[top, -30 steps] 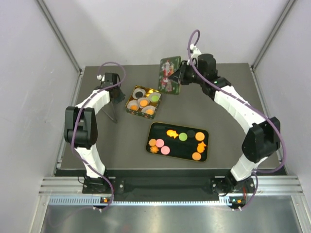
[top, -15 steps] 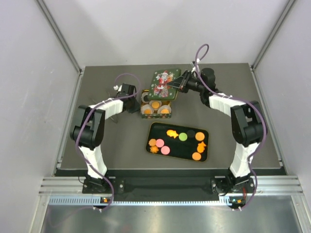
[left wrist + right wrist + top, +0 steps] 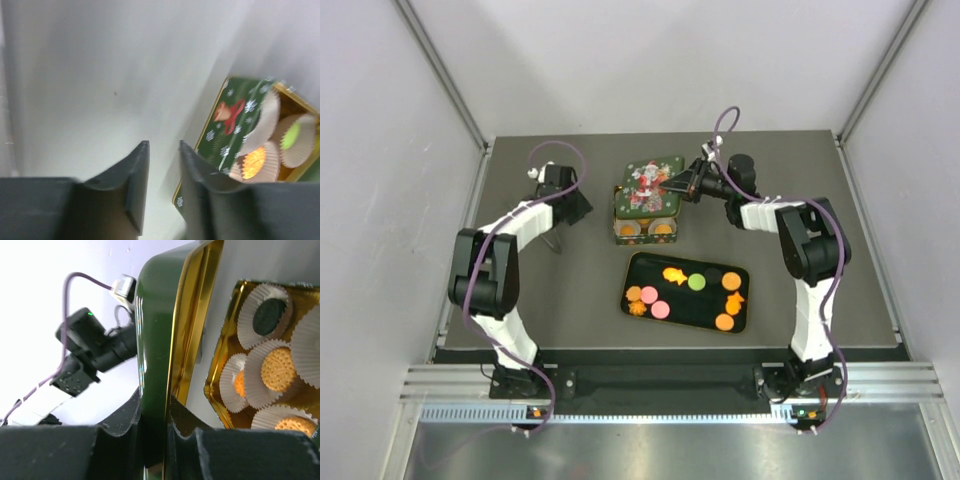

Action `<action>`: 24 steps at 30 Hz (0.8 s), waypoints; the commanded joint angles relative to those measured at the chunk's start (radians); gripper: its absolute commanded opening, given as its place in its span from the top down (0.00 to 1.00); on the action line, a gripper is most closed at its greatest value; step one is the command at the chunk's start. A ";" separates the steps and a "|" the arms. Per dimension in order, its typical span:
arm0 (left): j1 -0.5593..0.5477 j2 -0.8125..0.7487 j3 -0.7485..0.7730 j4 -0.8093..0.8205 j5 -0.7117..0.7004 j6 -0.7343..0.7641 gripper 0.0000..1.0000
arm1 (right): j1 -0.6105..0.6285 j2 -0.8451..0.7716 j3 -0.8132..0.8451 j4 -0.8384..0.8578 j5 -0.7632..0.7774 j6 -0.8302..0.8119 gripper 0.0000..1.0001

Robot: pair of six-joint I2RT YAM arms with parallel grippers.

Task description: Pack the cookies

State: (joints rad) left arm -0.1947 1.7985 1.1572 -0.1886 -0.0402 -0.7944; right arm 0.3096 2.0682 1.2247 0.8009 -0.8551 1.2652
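The cookies (image 3: 660, 309) lie on a black tray (image 3: 712, 274): orange, pink and one green disc (image 3: 696, 282), plus orange star shapes. More sit in white paper cups (image 3: 272, 371) inside the green tin (image 3: 645, 230). My right gripper (image 3: 681, 186) is shut on the rim of the Santa lid (image 3: 648, 186), which hangs tilted over the tin's back half. In the right wrist view the gripper (image 3: 155, 397) pinches the lid's edge (image 3: 156, 340). My left gripper (image 3: 582, 208) is just left of the tin. Its jaws (image 3: 162, 145) are slightly open and hold nothing, with the tin's wall (image 3: 227, 125) to the right.
The tray sits in front of the tin, towards the near edge. White walls enclose the dark table (image 3: 560, 300) on three sides. The left arm's elbow (image 3: 480, 265) stands near the left edge, and the right arm's elbow (image 3: 810, 240) stands right of the tray.
The tin has shifted right and the right gripper has brought the lid down over it. The left gripper has drawn back a little from the tin, and its jaws have parted.
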 commanded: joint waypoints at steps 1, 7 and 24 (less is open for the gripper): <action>0.014 -0.077 -0.002 0.005 0.014 0.017 0.58 | -0.004 0.030 0.042 0.122 -0.059 0.028 1.00; 0.015 -0.102 -0.016 0.052 0.095 0.003 0.33 | 0.000 0.098 0.050 0.262 -0.105 0.117 1.00; 0.014 -0.107 -0.112 0.282 0.307 -0.032 0.15 | 0.042 0.214 0.114 0.301 -0.124 0.171 1.00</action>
State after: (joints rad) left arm -0.1787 1.7084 1.0676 -0.0101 0.2230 -0.8139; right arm 0.3355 2.2665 1.3056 1.0256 -0.9657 1.4364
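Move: The right hand grips the lid's right-hand edge; the open cookie box lies roughly 4 cm to its left, 1 cm nearer the base and about 10 cm below. The black tray of leftover cookies sits some 20 cm back of the right hand, 5 cm to its right. From the left hand, the box is about 15 cm right, 1 cm back and 4 cm lower, while the lid's middle is 16 cm right, level fore and aft, and some 6 cm higher. Downward, by about 3 cm, the right hand brings the still-pinched lid towards the box, easing some 2 cm left and swinging it slightly counter-clockwise. Meanwhile the left hand rises about 4 cm and, after a brief start leftward, heads right towards the lid's free left edge, its fingers opening wide as the wrist rolls left side down and turns a little clockwise. ##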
